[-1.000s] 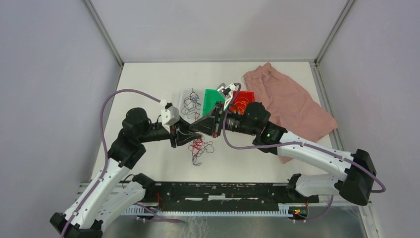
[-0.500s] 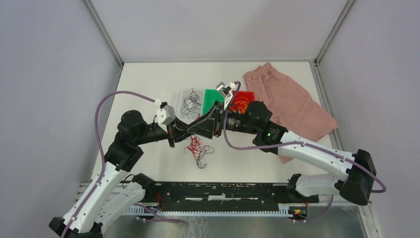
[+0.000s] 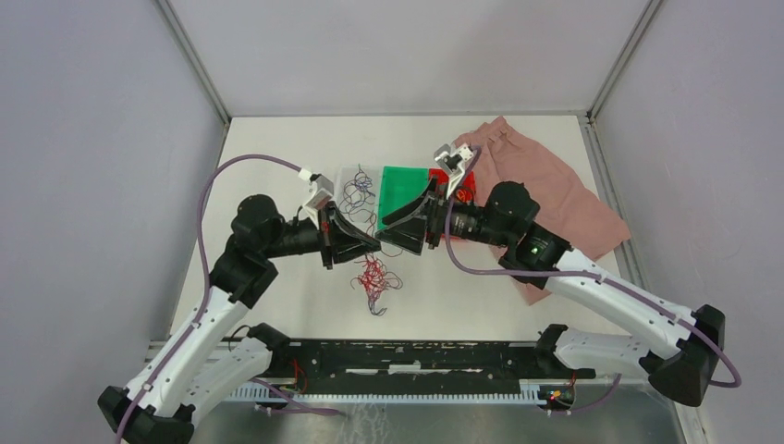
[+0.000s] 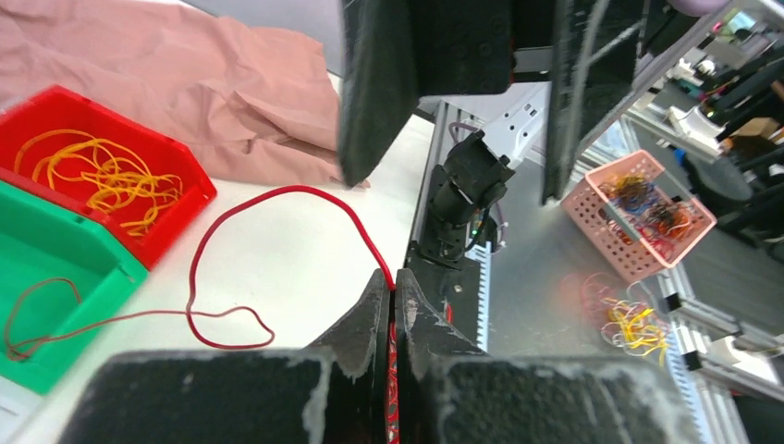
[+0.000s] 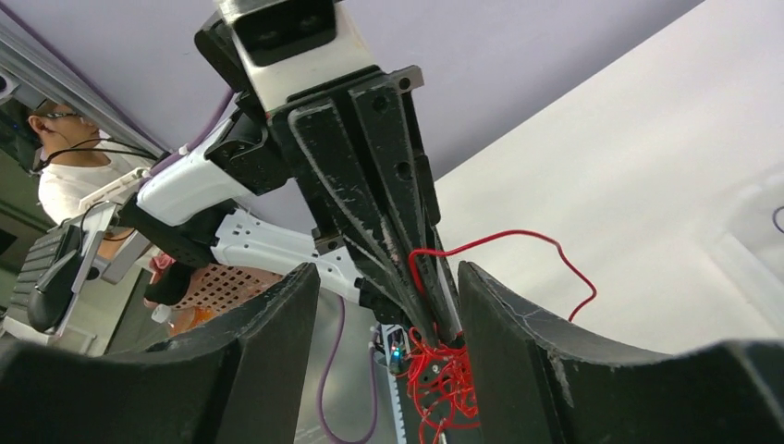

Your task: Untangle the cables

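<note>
My left gripper (image 3: 372, 246) is shut on a red wire (image 4: 277, 199); the strand comes out of the closed tips (image 4: 393, 285) and loops over the table. A tangle of red cables with some purple strands (image 3: 373, 277) hangs under it. My right gripper (image 3: 399, 231) is open and empty, its fingers (image 5: 518, 342) on either side of the left gripper's tips (image 5: 411, 277), which hold the red tangle (image 5: 442, 379). Dark purple wires (image 3: 356, 192) lie in a clear tray. Orange-yellow wires (image 4: 97, 174) lie in the red bin (image 4: 171, 217).
A green bin (image 3: 403, 182) stands between the clear tray and the red bin (image 3: 465, 185); a thin dark strand (image 4: 51, 301) lies in it. A pink cloth (image 3: 550, 199) covers the back right. The metal rail (image 3: 416, 356) runs along the near edge.
My right arm has pulled back to the right, uncovering the green bin. My left gripper has stayed shut on the red wire, with the tangle hanging under it.
</note>
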Robot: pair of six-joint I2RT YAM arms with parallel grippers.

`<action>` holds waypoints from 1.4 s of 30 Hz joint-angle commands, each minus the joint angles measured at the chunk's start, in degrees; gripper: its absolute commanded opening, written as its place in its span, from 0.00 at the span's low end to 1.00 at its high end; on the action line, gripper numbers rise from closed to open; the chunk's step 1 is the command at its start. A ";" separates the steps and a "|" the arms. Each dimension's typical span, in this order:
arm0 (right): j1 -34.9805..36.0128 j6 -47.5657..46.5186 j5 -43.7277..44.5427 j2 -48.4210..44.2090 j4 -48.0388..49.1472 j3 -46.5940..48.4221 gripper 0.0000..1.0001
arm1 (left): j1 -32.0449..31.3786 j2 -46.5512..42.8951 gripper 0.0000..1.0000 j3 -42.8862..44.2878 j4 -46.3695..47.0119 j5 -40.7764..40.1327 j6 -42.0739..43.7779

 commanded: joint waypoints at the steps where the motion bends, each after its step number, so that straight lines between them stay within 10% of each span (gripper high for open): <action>1: -1.16 -3.68 -4.48 -4.35 -4.26 -1.07 0.62 | 0.52 0.94 0.03 1.08 6.29 1.89 -8.46; 42: 4.17 6.81 3.27 13.67 41.43 -8.54 0.45 | 0.58 2.78 0.03 11.99 3.90 -4.20 -8.68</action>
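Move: The red tangle hangs from the shut left fingertips, its middle roughly 7 cm straight below them. From the open right hand that tangle is about 4 cm to the left, 1 cm back and 12 cm down. The green box is on the table some 26 cm ahead, 4 cm right and 36 cm below the right hand; the red box lies level with it, about 17 cm to that hand's right. The left hand keeps its shut grip on the red cable and draws it up about 6.5 cm, easing a little forward, while the right hand first backs off slightly right and back, then sinks about 4 cm to get below the left fingertips. From there the right hand swings some 6.5 cm left, in under the left gripper towards the upper part of the red tangle, its fingertips tipping up about 10 degrees and its still-open fingers narrowing around the strands without shutting on them. ##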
